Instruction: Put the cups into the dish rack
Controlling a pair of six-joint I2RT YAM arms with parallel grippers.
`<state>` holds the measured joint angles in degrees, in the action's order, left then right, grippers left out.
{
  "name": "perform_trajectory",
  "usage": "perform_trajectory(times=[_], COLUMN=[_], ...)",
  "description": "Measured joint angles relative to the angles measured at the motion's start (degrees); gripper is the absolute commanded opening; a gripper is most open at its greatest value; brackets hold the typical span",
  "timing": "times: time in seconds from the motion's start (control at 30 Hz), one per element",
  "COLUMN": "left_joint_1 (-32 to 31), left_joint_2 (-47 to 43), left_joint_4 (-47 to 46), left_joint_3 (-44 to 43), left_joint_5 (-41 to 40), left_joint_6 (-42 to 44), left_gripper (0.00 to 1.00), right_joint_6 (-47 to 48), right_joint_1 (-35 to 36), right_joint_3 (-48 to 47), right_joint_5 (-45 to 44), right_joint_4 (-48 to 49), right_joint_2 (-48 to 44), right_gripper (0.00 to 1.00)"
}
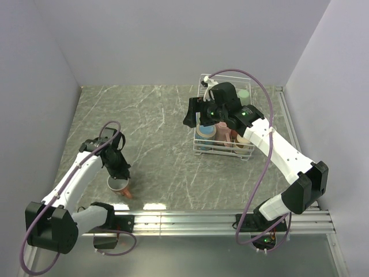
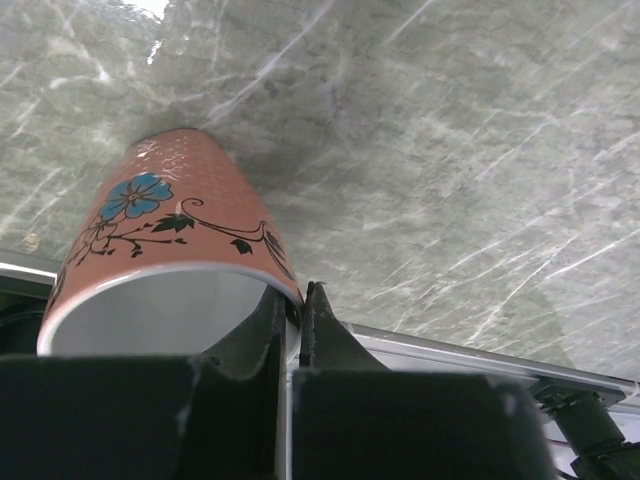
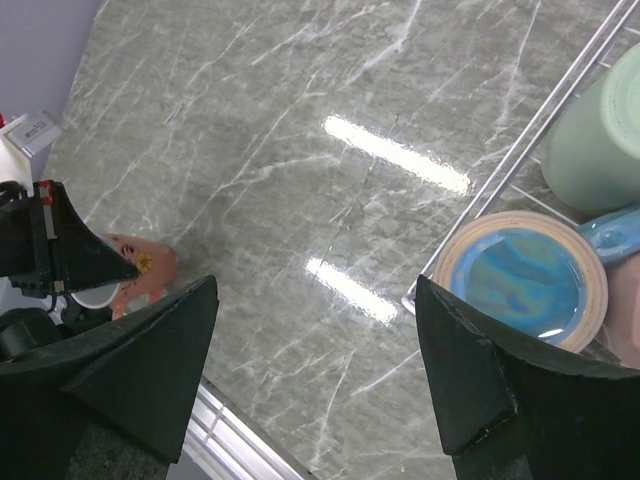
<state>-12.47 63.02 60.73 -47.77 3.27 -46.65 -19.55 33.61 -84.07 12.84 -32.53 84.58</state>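
A salmon cup [image 2: 175, 235] with a blue flower print is in my left gripper [image 2: 295, 300], which is shut on its rim, one finger inside and one outside. In the top view this cup [image 1: 121, 187] is tilted, low over the table near the front left, under the left gripper [image 1: 117, 172]. It also shows in the right wrist view [image 3: 138, 272]. The white wire dish rack [image 1: 201, 151] stands at the back right and holds a blue-glazed cup [image 3: 525, 275], a green cup [image 3: 600, 140] and pink ones [image 1: 223, 134]. My right gripper [image 3: 315, 290] is open and empty, above the rack's left edge [image 1: 194, 115].
The table is grey marble [image 1: 155, 127], with walls on three sides. An aluminium rail [image 1: 196, 219] runs along the near edge, close in front of the salmon cup. The right arm's purple cable [image 1: 262, 167] loops over the rack and down to the base.
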Motion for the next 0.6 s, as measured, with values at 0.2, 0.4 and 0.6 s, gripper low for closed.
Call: perform_trajectory(times=[0.2, 0.4, 0.6], left_joint_1=[-0.2, -1.3, -3.6], left_joint_2=[3.0, 9.0, 17.1], left_joint_4=[0.3, -3.1, -6.9], left_joint_3=[-3.3, -10.8, -17.9], left_joint_5=[-0.1, -0.2, -0.6], left_joint_6=[0.5, 1.4, 2.1], left_gripper=[0.0, 0.0, 0.0], right_joint_6=[0.2, 0.2, 0.2], right_joint_1=[0.0, 0.0, 0.0], right_joint_3=[0.0, 0.0, 0.0], right_joint_5=[-0.3, -0.4, -0.6], right_joint_4=[0.0, 0.0, -0.1], right_joint_2=[0.0, 0.2, 0.4], right_gripper=[0.86, 0.86, 0.86])
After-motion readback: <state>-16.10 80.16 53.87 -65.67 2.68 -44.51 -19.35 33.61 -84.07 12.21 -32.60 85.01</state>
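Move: The pink cup is already pinched at its rim, its middle about 3 cm back, 3 cm left and 5 cm below the left hand. The waiting right gripper is some 15 cm ahead of the left hand, 23 cm right and 17 cm higher. The dish rack lies about 27 cm ahead, 41 cm right and 5 cm lower. From the right hand, the cup is roughly 18 cm back, 27 cm left and 22 cm below. Keep the left fingers shut on the cup's rim and carry the cup about 10 cm forward over the bare table, rising 3 to 4 cm and edging about as much to the right, towards the right gripper and the rack. Start gently, then speed up, letting the fingertips swing forward by less than 10 degrees. ##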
